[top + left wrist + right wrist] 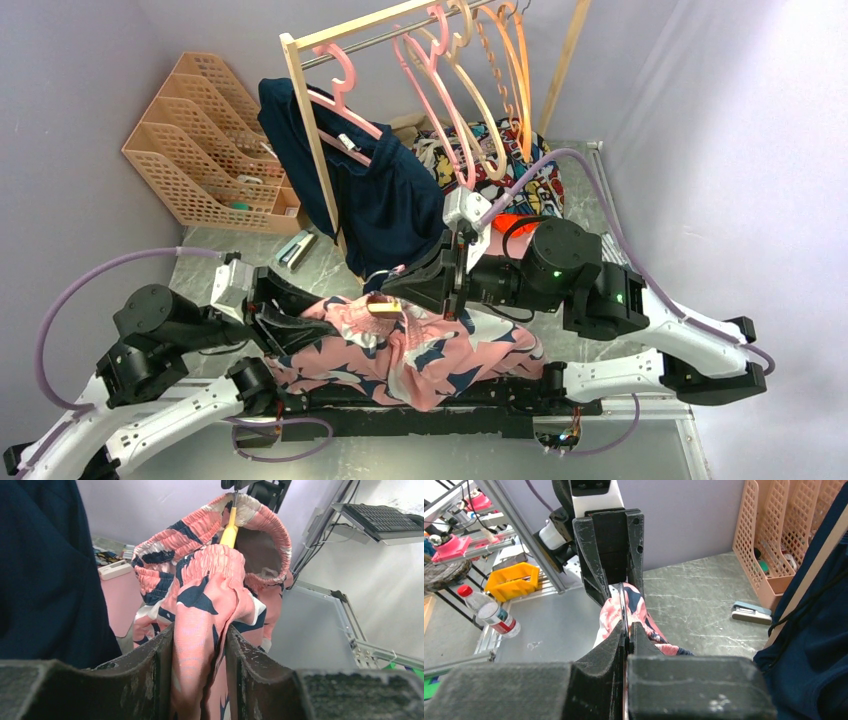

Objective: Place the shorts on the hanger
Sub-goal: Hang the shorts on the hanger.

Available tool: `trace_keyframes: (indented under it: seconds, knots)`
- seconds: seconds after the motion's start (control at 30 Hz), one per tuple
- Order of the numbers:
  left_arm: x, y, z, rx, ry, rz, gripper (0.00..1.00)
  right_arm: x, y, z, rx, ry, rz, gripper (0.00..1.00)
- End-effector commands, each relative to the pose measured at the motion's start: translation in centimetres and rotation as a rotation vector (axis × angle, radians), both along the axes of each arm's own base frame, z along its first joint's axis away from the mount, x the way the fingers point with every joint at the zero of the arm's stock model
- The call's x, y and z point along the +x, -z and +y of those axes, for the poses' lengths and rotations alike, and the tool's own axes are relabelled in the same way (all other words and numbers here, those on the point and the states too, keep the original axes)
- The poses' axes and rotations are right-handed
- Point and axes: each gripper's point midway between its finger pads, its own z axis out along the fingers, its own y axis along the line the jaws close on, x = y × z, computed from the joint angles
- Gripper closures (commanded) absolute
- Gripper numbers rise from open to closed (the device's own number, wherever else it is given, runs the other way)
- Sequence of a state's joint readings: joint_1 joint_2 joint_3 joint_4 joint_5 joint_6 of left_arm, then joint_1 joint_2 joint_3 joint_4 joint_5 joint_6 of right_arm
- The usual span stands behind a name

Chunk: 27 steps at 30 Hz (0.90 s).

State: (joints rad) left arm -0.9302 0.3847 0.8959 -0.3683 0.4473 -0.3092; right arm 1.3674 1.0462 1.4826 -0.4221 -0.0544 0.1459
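The salmon-pink shorts with navy and white blotches hang bunched between the two arms at the near edge. Their gathered waistband drapes over the pale yellow hanger; only a short piece of the hanger shows from above. My right gripper is shut on the hanger's thin wire hook, holding it above the shorts. My left gripper stands partly open on the left side, a loose fold of the shorts lying between its fingers. From above, the left gripper sits at the shorts' left edge.
A wooden rack behind carries a navy garment on a pink hanger, plus pink, beige and orange hangers. A peach file organiser and a stapler sit back left. Cartoon-print cloth lies back right.
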Motion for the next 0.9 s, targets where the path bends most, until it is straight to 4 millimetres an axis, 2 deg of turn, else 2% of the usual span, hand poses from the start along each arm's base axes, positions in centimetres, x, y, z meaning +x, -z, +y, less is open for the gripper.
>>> trace_keyframes:
  seconds: [0.0, 0.17, 0.27, 0.4, 0.53, 0.7, 0.8, 0.87]
  knots:
    - [0.6, -0.9, 1.9, -0.019, -0.103, -0.015, 0.59, 0.9, -3.1, -1.2, 0.124, 0.066, -0.016, 1.0]
    - [1.4, -1.7, 4.0, -0.059, -0.215, -0.027, 0.55, 1.6, -3.5, -2.5, 0.152, 0.12, -0.014, 1.0]
    - [1.4, -2.0, 4.5, -0.071, -0.233, -0.032, 0.47, 1.8, -4.0, -3.3, 0.173, 0.136, -0.016, 1.0]
    - [1.0, -2.5, 4.6, -0.072, -0.214, -0.048, 0.33, 1.7, -4.0, -3.2, 0.168, 0.131, -0.015, 1.0]
    - [0.6, -4.9, 4.6, -0.112, -0.199, -0.104, 0.28, 1.4, -4.0, -2.6, 0.162, 0.108, -0.02, 1.0]
    - [0.5, -8.0, 3.0, -0.111, -0.132, -0.181, 0.27, 0.6, -3.9, -1.7, 0.148, 0.05, -0.034, 1.0]
    - [0.3, -8.8, 1.4, -0.071, -0.061, -0.214, 0.26, 0.2, -3.7, -1.3, 0.14, 0.026, -0.036, 1.0]
    - [0.3, -8.5, 0.3, -0.026, -0.009, -0.219, 0.23, 0.1, -3.6, -1.2, 0.137, 0.015, -0.038, 1.0]
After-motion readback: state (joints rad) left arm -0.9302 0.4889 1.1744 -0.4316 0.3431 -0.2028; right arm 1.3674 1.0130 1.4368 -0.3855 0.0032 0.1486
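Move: The gathered left side of the shorts' waistband lies just off the left fingertips, about 4 cm to the right and level in height, its fabric still loose between the half-open fingers. The hanger's yellow arm is some 8 cm to the right and 3 cm up; the navy garment hangs roughly 18 cm ahead and 6 cm right. From the right hand, which already pinches the hook, that waistband side is about 5 cm left, 1 cm back and 8 cm down. Leftwards first, the left hand draws its parted fingers about 4 cm off the shorts' waistband. It then climbs some 8 cm above its start, drifting back right by about 2 cm late on while the fingers spread wide. The right hand keeps its pinch on the hanger hook, easing a couple of centimetres right and slightly forward, then returning most of the way. ##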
